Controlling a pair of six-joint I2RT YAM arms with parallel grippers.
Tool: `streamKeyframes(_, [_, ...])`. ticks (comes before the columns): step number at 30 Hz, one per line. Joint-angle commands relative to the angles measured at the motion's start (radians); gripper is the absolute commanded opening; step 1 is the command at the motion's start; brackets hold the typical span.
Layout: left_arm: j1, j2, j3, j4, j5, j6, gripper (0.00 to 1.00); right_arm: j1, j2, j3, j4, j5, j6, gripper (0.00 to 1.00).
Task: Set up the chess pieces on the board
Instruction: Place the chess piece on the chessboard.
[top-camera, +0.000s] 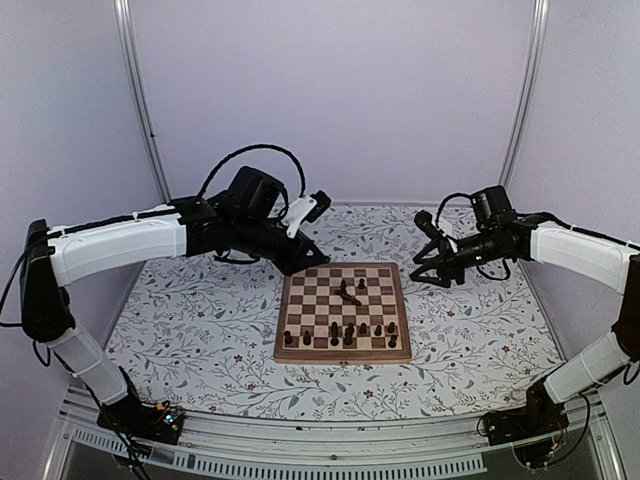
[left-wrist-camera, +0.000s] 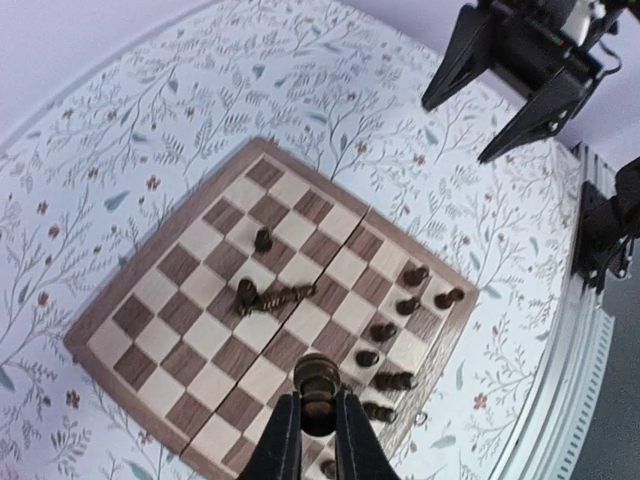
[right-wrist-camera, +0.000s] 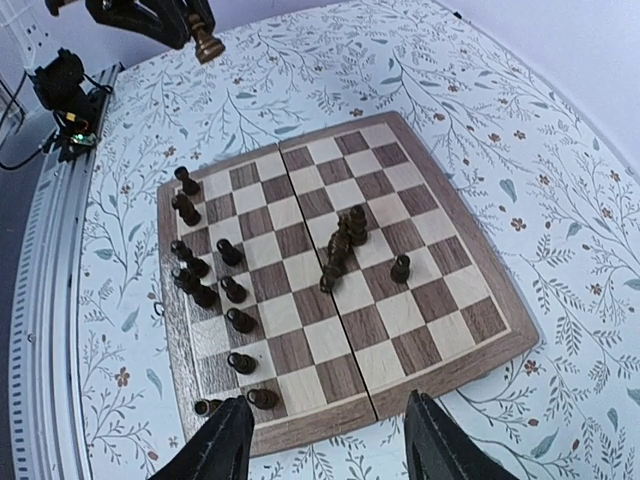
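The wooden board (top-camera: 296, 351) lies mid-table, and shows in the left wrist view (left-wrist-camera: 108, 306) and the right wrist view (right-wrist-camera: 455, 350). Several dark chess pieces (top-camera: 350, 331) stand along its near rows. One piece (top-camera: 349, 292) lies toppled near the centre, and another (top-camera: 361, 283) stands behind it. My left gripper (left-wrist-camera: 318, 408) is shut on a dark chess piece (left-wrist-camera: 318, 380), held above the board's far left corner (top-camera: 306, 262). My right gripper (top-camera: 425, 270) is open and empty, hovering off the board's far right corner; its fingers (right-wrist-camera: 228, 444) frame the board edge.
The floral table surface (top-camera: 200, 340) surrounds the board. A metal rail (top-camera: 330, 440) runs along the near edge with both arm bases on it. White walls and two upright posts (top-camera: 140, 100) close in the back.
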Motion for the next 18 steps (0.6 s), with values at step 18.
streamKeyframes(18, [-0.113,0.247,0.165,-0.493,-0.116,0.093,0.10,0.000,-0.093,-0.089,0.151,0.133,0.003,0.59])
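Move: The left hand, holding a chess piece, heads for the empty near-left squares, roughly 6 cm back, 3 cm to its left and 17 cm below. Two front-row pieces flank them: the corner piece some 8 cm back and 8 cm left, the second piece about 8 cm back and 4 cm left. The nearest second-row piece lies about 6 cm back, 3 cm right. From the right hand those squares are about 24 cm left, 5 cm back. Still pinching the chess piece, the left fingers bring it down about 10 cm towards the near-left squares, drawing back some 5 cm and shifting a little left early on. The wrist rolls about 30 degrees on the way, so fingers that slanted off to the right come to point nearly straight down. The emptied right hand, fingers open, eases a couple of centimetres forward and right, tipping up slightly. ##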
